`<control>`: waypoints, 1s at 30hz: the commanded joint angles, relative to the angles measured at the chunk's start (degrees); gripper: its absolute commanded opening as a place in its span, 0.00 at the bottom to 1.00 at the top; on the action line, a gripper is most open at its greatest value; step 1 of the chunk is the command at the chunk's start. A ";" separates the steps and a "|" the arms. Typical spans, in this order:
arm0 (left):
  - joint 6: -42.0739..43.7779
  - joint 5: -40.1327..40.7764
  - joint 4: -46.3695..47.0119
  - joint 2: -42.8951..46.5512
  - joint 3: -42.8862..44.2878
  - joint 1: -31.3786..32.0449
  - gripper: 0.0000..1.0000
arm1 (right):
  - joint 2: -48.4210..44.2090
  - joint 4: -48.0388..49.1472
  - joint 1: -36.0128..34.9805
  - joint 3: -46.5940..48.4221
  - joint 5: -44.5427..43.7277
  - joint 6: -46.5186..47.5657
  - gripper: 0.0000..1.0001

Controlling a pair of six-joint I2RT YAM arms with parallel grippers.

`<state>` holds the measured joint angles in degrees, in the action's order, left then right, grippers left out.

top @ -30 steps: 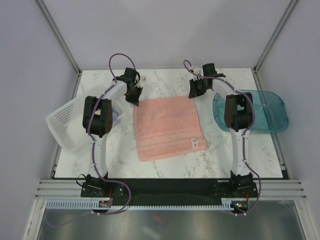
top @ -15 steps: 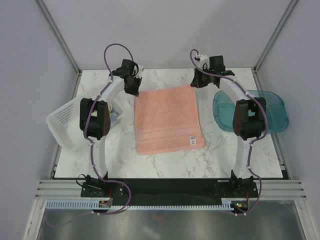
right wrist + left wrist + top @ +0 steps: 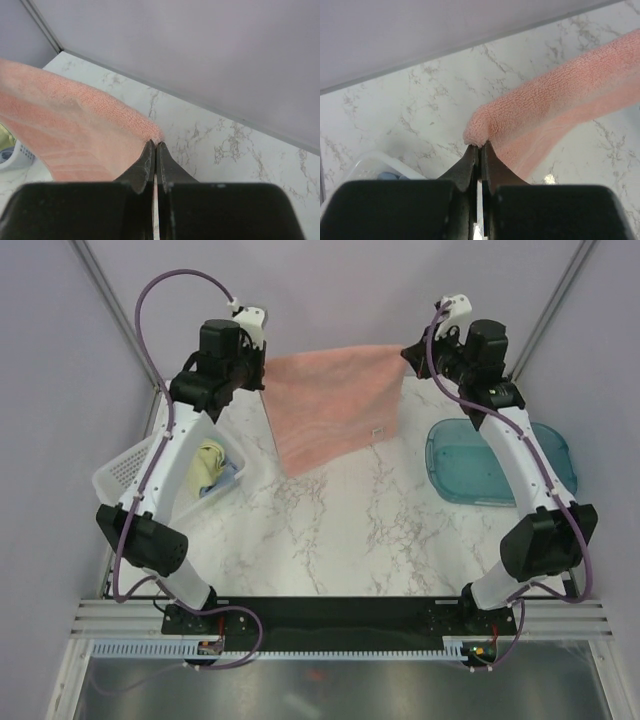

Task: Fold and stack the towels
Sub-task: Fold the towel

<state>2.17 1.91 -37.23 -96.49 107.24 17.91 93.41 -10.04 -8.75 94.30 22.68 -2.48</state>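
Note:
A salmon-pink towel (image 3: 330,405) hangs in the air above the far part of the table, stretched between both arms, its lower edge drooping toward the marble. My left gripper (image 3: 262,362) is shut on the towel's far left corner (image 3: 479,131); the jaws pinch the cloth tip. My right gripper (image 3: 406,352) is shut on the far right corner (image 3: 152,131). A pale-yellow-and-teal towel (image 3: 208,468) and a bit of blue-grey cloth (image 3: 228,476) lie in the white basket.
The white perforated basket (image 3: 130,480) stands at the left edge of the marble table (image 3: 340,540). A teal translucent tray (image 3: 500,462) sits at the right, under the right arm. Grey walls close the back and sides.
Both grippers closed on the pink towel's far corners and rose, lifting it off the table, where it lay flat; it now hangs between them.

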 commanded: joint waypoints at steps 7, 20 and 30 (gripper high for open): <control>-3.32 3.18 1.64 19.21 -8.79 6.77 0.02 | -23.23 3.45 0.23 -11.31 0.08 -5.77 0.00; -9.30 -3.06 -5.83 36.99 -19.97 13.64 0.02 | -48.76 -3.49 0.23 -23.55 5.97 -18.78 0.00; -9.38 1.26 0.29 16.09 -24.01 9.43 0.02 | -31.46 5.61 0.23 -34.77 0.18 -19.14 0.00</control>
<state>-5.37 2.96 -39.75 -74.85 85.41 29.12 55.96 -9.21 -8.73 64.18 25.56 -20.21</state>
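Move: Each gripper already pinches a top corner of the pink towel, which hangs between them. The bare table where the towel is to be spread has its middle about 12 cm back, 15 cm right and 32 cm below the left hand, and some 15 cm back, 13 cm left and 35 cm below the right. The white basket stands about 21 cm left, 11 cm back and 28 cm below the left hand. The teal tray is roughly 23 cm right, 6 cm back and 33 cm below the right hand. Keeping both corners pinched, the two hands whip the pink towel back towards the arm bases, the left by about 21 cm and the right by 26 cm, climbing roughly 10 cm as their fingers tip upward. Then both reverse and sweep forward and down over the bare table, the fingers tipping down again, and are still held well above it at the end. ##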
